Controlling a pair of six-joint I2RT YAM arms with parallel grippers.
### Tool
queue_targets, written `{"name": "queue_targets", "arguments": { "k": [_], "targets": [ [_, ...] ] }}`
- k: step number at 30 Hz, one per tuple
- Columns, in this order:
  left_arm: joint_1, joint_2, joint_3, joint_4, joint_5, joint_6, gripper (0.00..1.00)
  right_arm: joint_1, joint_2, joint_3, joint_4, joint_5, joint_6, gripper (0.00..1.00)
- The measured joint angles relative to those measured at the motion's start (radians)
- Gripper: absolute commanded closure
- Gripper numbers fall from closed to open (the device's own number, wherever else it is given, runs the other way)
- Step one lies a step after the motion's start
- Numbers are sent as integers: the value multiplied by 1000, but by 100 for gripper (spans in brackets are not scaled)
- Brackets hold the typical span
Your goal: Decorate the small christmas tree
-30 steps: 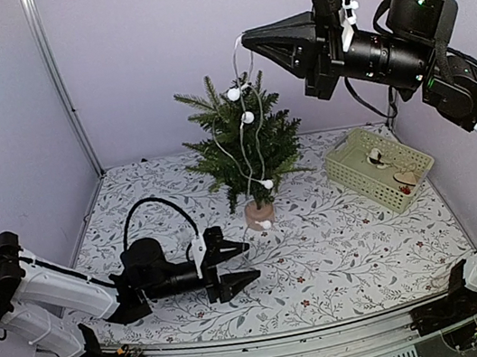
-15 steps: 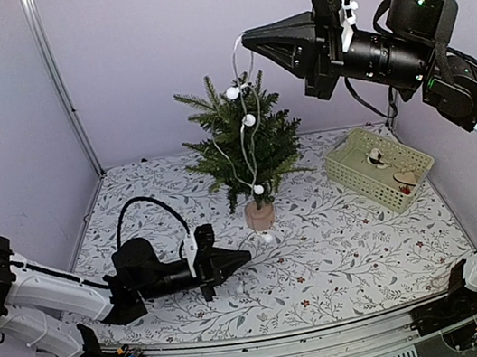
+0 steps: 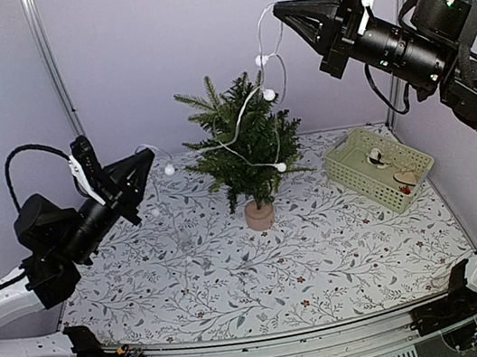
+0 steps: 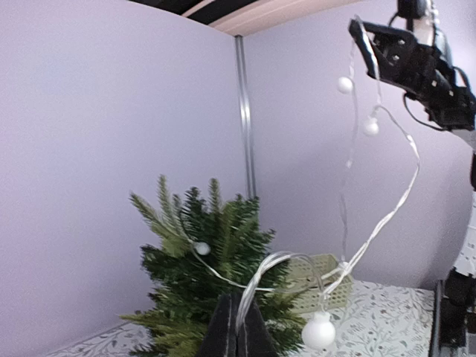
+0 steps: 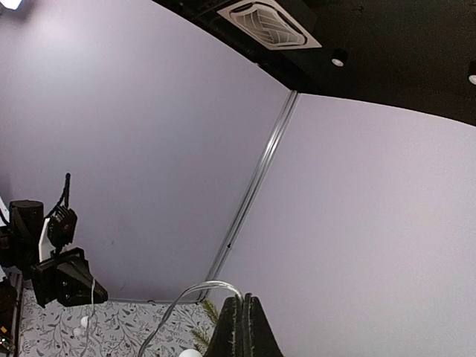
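Observation:
The small christmas tree (image 3: 238, 146) stands on its tan base (image 3: 259, 215) at the back middle of the table. A clear light string with white balls (image 3: 269, 94) drapes across its right side and front. My right gripper (image 3: 277, 9) is high above and right of the tree, shut on the string's upper end. My left gripper (image 3: 146, 162) is raised left of the tree, shut on the other end, with one ball (image 3: 168, 169) hanging by its tip. In the left wrist view the string (image 4: 260, 279) loops out of the shut fingers (image 4: 227, 331) before the tree (image 4: 201, 253).
A pale green basket (image 3: 380, 168) holding a few small ornaments sits at the right, behind the tree's level. Purple walls with a metal corner post (image 3: 57, 80) enclose the floral-patterned table (image 3: 236, 270).
My left gripper shut on the string's low end near the table and rose up and left. My right gripper moved up and right, stretching the string across the tree.

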Motion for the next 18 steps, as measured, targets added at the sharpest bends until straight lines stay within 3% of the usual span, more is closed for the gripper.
{"name": "queue_targets", "arguments": {
  "k": [8, 18],
  "targets": [
    [151, 56, 209, -202, -105, 4, 100, -130, -16, -24, 67, 126, 35, 100],
    [288, 198, 360, -308, -103, 3, 100, -331, 78, 14, 115, 130, 106, 100]
  ]
}}
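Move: The tree, its pot centred between the arms, has its middle about 16 cm ahead of the left hand, 17 cm to its right and 14 cm below. From the right hand the tree's middle lies roughly 17 cm ahead, 9 cm to the left and some 33 cm below. The nearest bulb hangs about 4 cm right of the left hand, 1 cm ahead and 4 cm below; the basket sits some 27 cm ahead and 29 cm right of the right hand, 54 cm lower. With both grippers still shut on the light string, the hands swing forward and spread apart, coming nearly level with the tree on either side: the left goes about 11 cm forward, some 5 cm out to its left and a little up early on, turning some 20 degrees counter-clockwise. The right, staying high, goes about 13 cm forward and 8 cm out to its right, turning clockwise by a similar amount, so that the span between them is drawn out above the tree. ##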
